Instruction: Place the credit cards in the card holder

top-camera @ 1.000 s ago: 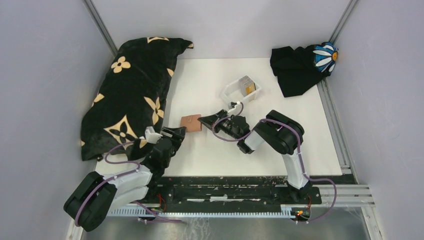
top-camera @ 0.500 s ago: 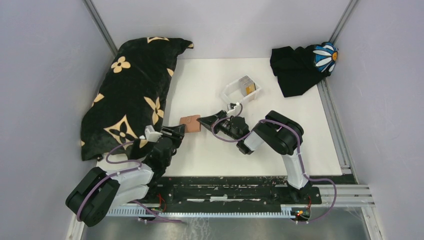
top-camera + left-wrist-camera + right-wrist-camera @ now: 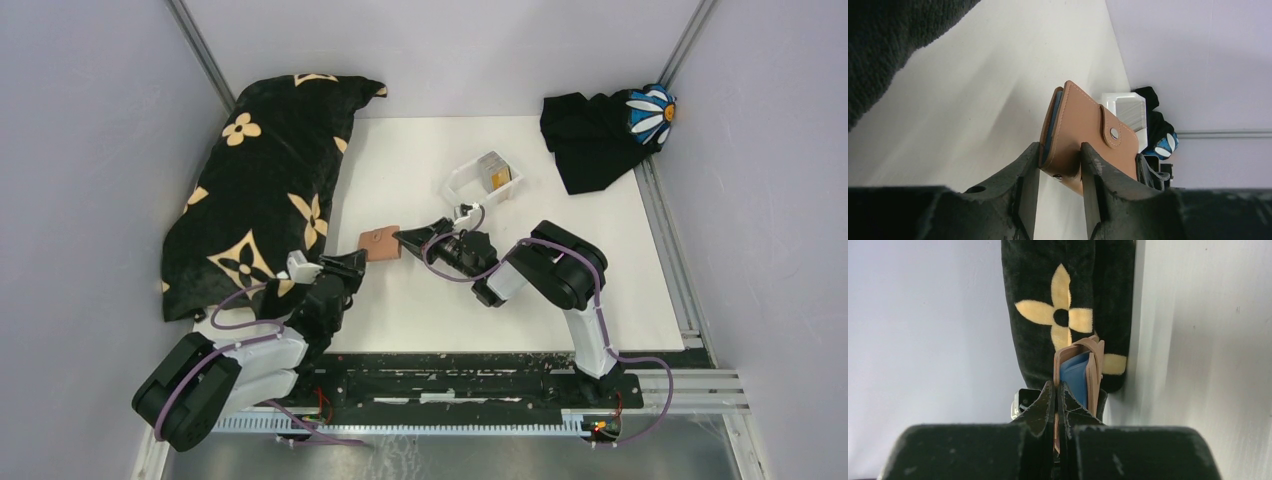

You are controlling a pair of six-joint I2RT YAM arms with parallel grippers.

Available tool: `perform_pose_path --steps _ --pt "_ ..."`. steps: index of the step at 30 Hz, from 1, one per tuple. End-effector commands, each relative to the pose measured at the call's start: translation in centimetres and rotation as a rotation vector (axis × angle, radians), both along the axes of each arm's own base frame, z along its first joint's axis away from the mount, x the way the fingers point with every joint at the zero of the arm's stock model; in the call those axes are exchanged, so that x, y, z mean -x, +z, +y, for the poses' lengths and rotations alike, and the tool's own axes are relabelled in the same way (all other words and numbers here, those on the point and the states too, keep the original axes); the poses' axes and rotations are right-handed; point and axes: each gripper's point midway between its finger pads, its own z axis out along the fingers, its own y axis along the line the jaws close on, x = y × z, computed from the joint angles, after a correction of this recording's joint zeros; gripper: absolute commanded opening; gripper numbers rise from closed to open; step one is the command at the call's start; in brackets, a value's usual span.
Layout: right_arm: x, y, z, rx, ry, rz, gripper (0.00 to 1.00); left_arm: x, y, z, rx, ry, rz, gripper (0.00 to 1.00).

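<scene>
The tan leather card holder hangs between both arms, just right of the pillow. My right gripper is shut on one thin tan flap of it, seen edge-on in the right wrist view. A blue layer shows inside the card holder. My left gripper pinches its near corner; in the left wrist view both fingers touch the card holder, whose snap faces the camera. The credit cards stand stacked in a white tray.
A large black pillow with yellow flowers lies along the left side, close to the left arm. A black cloth with a daisy-patterned item sits at the back right. Metal rails edge the white table.
My left gripper's fingers have closed in onto the card holder's corner. The right gripper and the card holder barely moved.
</scene>
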Motion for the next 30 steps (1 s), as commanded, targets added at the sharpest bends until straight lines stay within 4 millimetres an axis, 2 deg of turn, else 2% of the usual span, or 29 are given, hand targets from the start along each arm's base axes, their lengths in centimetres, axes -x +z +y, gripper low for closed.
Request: perform_pose_path --steps 1,5,6,13,22,30 --pt "0.5 3.4 1.0 -0.103 0.04 -0.064 0.01 -1.1 4.0 -0.6 0.077 0.011 -0.12 0.36" --pt "0.7 2.9 1.0 -0.092 0.047 -0.059 0.01 -1.1 4.5 -0.7 0.058 0.005 -0.138 0.06" --pt "0.7 2.8 1.0 -0.087 0.05 -0.059 0.01 -1.2 4.5 -0.2 0.051 0.028 -0.14 0.03" --pt "1.2 1.2 0.9 -0.054 0.067 -0.048 0.02 -1.2 4.8 0.3 0.006 0.042 -0.152 0.03" --pt "1.4 -2.0 -0.4 0.089 0.077 -0.109 0.33 -1.0 5.0 1.0 -0.115 0.041 -0.147 0.03" --pt "1.5 -4.5 -2.0 0.429 0.082 -0.242 0.38 -0.9 4.5 0.4 -0.236 -0.028 -0.113 0.03"
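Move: Both hands are at the card holder, which is up in the air: its middle is about 3 cm ahead, 4 cm right and 1 cm above the left hand, whose open fingers straddle its near-left corner. From the right hand, which still pinches it, it is roughly 4 cm left, 1 cm back and 1 cm lower. The white tray lies some 15 cm ahead, 24 cm right and 7 cm below the left hand; the black pillow's middle is around 19 cm left and 12 cm ahead of that hand. The left fingers shut on the near-left corner of the card holder and pinch it, the hand rising about 2.5 cm and drifting a little left. With that grip made, the right fingers open and let go of the other side, then the right hand drops away about 5 cm, slightly back and to the right, its fingertips tipping down some 15 degrees; late on, the left wrist rolls a little, left side up. ##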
